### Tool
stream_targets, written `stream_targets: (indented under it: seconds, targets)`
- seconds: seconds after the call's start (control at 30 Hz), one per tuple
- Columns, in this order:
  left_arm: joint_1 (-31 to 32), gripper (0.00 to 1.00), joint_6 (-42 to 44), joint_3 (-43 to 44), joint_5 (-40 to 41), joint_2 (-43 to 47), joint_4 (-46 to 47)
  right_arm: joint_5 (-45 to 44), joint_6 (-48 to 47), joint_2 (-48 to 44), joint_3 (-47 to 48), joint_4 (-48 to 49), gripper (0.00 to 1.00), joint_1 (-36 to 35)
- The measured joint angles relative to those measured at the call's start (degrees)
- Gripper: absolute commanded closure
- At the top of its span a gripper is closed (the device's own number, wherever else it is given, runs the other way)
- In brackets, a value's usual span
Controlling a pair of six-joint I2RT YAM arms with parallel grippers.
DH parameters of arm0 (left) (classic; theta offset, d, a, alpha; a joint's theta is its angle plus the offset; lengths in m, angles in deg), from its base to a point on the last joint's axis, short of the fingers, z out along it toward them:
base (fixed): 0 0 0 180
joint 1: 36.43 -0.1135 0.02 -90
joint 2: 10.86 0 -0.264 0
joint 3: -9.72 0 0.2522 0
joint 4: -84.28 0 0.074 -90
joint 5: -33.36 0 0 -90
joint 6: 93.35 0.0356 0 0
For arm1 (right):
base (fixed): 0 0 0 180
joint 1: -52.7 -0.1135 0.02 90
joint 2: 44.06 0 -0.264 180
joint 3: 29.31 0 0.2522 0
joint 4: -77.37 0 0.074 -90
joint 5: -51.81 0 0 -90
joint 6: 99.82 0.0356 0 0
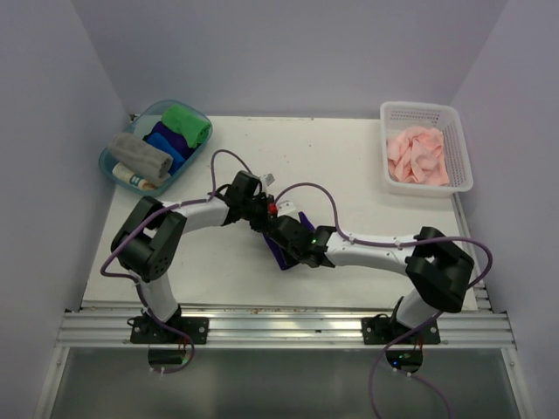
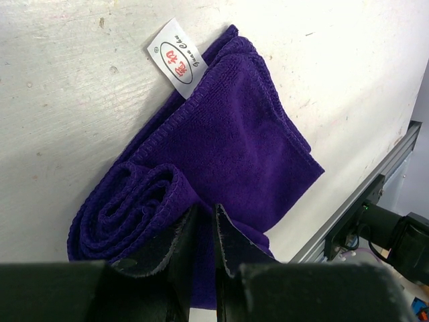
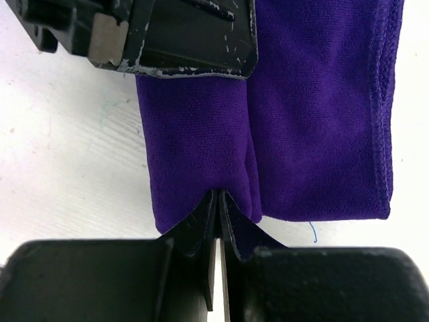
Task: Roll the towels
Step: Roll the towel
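Note:
The dark purple towel (image 1: pixel 280 256) lies at the table's middle, mostly hidden under both wrists. In the left wrist view the purple towel (image 2: pixel 231 144) is partly rolled at its left end, with a white label (image 2: pixel 175 58) at its far edge. My left gripper (image 2: pixel 206 211) (image 1: pixel 262 211) is shut on a layer beside the roll. In the right wrist view the purple towel (image 3: pixel 201 134) lies on the table under my right gripper (image 3: pixel 219 194) (image 1: pixel 286 237), which is shut on its folded near end. A grey towel (image 1: pixel 140 157) lies rolled in the blue bin. Pink towels (image 1: pixel 417 155) fill the white basket.
The blue bin (image 1: pixel 111 167) at the back left also holds blue (image 1: pixel 166 140) and green (image 1: pixel 188 125) rolls. The white basket (image 1: pixel 461 148) stands at the back right. The left gripper's body (image 3: pixel 174 33) sits close above the cloth. A metal rail (image 1: pixel 279 327) runs along the near edge.

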Motion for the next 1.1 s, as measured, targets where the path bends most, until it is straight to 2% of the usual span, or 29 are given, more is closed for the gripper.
stream_targets:
  seconds: [0.27,0.47,0.57,0.83,1.0,1.1]
  targets:
    - [0.0,0.80,0.1,0.5,-0.2,-0.3,-0.3,-0.4,-0.5,-2.6,-0.2,-0.8,0.88,0.0]
    - [0.0,0.80,0.3,0.9,-0.2,-0.4,-1.2,-0.7,-2.8,-5.1,1.7,-3.5,0.71,-0.1]
    - [0.0,0.80,0.3,1.0,-0.2,-0.4,-1.5,-1.1,-4.4,-4.9,3.3,-3.8,0.67,-0.6]
    - [0.0,0.80,0.3,1.1,-0.1,-0.4,-1.6,-3.5,-7.9,-1.5,7.0,-3.8,0.58,-5.0]
    - [0.0,0.80,0.3,1.1,-0.2,-0.4,-1.6,-4.5,-9.3,2.1,8.3,-3.6,0.56,-5.6]
    - [0.0,0.80,0.4,1.1,-0.1,-0.4,-1.6,-5.9,-9.9,4.5,8.3,-3.4,0.50,-5.6]
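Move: The near-shut tips of my right hand are at the near part of the purple towel's roll; the roll's middle lies about 3 cm ahead and 3 cm left, a centimetre lower. The unrolled flap is some 4 cm ahead and 4 cm right of this hand, about 3 cm below it. From my left hand, which is at the roll's far part, the roll's middle is roughly 4 cm back, 2 cm right and a centimetre below. I lift my right hand off the towel roll, rising nearly 5 cm while my fingers open to about half, then swing it some 3 cm left over the roll. From there I sink about 3 cm, turning roughly 10 degrees counter-clockwise, so the parted tips come down astride the near part of the roll. My left hand stays still on its far part, fingers unchanged. ##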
